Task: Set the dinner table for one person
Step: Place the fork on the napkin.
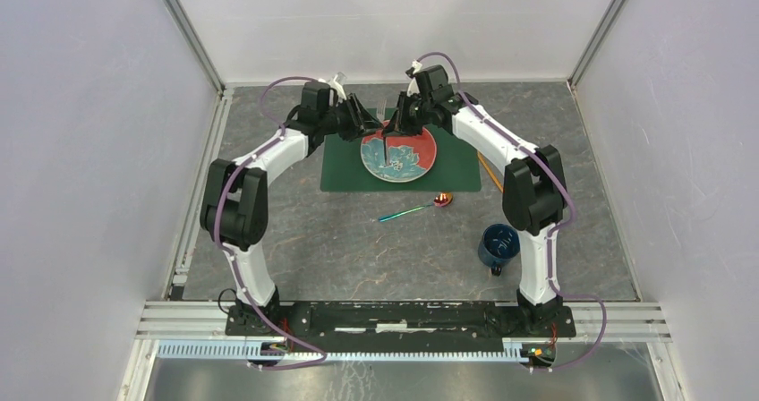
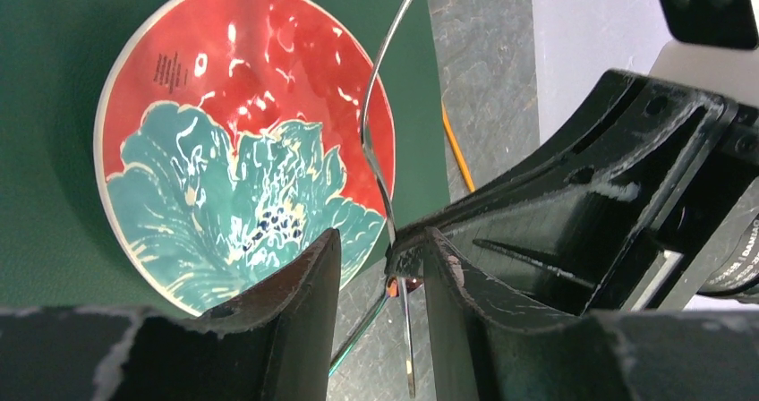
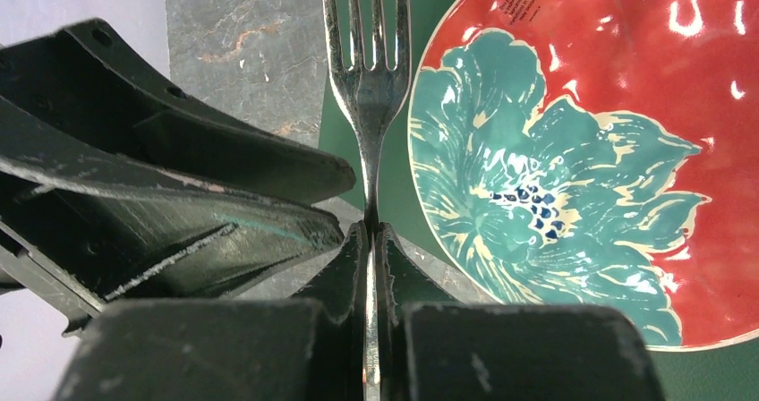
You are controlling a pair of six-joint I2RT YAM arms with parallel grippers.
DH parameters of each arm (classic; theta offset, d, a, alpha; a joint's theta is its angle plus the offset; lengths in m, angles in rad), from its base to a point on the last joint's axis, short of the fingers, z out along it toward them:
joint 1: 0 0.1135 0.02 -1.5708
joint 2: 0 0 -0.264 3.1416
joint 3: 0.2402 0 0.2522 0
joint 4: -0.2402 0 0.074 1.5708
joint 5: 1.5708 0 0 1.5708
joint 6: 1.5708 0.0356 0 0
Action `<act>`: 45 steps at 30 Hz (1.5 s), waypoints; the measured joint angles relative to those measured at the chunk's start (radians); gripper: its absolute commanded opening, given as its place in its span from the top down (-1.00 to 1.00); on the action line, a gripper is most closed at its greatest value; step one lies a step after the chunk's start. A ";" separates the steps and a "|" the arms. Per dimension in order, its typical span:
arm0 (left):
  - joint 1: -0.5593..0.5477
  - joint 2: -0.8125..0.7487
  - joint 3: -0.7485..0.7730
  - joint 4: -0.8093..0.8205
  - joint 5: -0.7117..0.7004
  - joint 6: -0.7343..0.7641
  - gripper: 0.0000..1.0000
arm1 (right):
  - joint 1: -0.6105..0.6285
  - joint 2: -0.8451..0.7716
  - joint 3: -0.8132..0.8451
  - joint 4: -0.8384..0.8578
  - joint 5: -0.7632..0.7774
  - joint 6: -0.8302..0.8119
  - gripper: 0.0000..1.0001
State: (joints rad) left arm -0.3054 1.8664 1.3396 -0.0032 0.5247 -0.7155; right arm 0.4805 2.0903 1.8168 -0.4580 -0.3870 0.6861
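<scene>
My right gripper (image 3: 370, 231) is shut on the handle of a silver fork (image 3: 367, 70), which it holds in the air with its tines pointing away over the far left rim of a red and teal flower plate (image 1: 398, 155). The plate rests on a dark green placemat (image 1: 345, 173) on the dinner table (image 1: 358, 258). My left gripper (image 2: 383, 240) is open, its fingers standing on either side of the fork (image 2: 376, 106), close against the right gripper's fingers (image 2: 573, 222). In the top view both grippers (image 1: 367, 125) (image 1: 398, 122) meet above the plate's far edge.
A spoon with a teal handle and a red bowl (image 1: 416, 209) lies on the table in front of the placemat. A dark blue mug (image 1: 498, 244) stands at the near right. An orange stick (image 1: 489, 170) lies to the right of the placemat.
</scene>
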 measured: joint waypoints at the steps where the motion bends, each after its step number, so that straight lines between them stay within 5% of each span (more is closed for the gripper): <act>1: 0.000 0.008 0.013 0.001 0.000 0.000 0.09 | 0.000 -0.002 -0.003 0.000 0.002 -0.001 1.00; 16: -0.005 0.067 0.084 0.019 0.001 -0.002 0.18 | 0.006 -0.047 -0.015 0.001 -0.005 0.002 1.00; 29: -0.014 0.072 0.089 0.053 0.010 -0.036 0.94 | 0.012 -0.051 -0.033 0.004 -0.002 0.001 1.00; 34: -0.019 0.072 0.088 0.063 0.013 -0.037 0.96 | 0.014 -0.051 -0.039 0.013 0.001 0.001 1.00; 45: -0.014 0.072 0.079 0.084 0.027 -0.035 0.96 | 0.015 -0.063 -0.062 0.031 -0.010 0.011 -0.06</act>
State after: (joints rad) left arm -0.3199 1.9388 1.4181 0.0803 0.5514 -0.7509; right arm 0.4957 2.0277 1.7546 -0.4271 -0.3973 0.6968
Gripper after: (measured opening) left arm 0.045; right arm 0.381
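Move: The fork is still pinched at mid-handle by the right gripper, tines pointing forward. From the open left gripper its middle is about 2 cm to the right and 1 cm back, nearly level; its neck is some 3 cm ahead and 2 cm right. From the right gripper, the left gripper's tips are about 1 cm ahead and 2 cm left. The plate lies roughly 12 cm below both, 2 cm ahead of the left gripper and 5 cm right; the spoon lies about 18 cm nearer the base than the plate and 3 cm right of it. Bring the left gripper forward and right, about 2 cm each way and slightly up, to the fork's neck, and shut its half-open fingers there. Meanwhile raise the fork about 2 cm with the right gripper, then let it sink slightly while easing back 1 cm; once the left has its pinch, open the right fingers about a third and free the handle. ##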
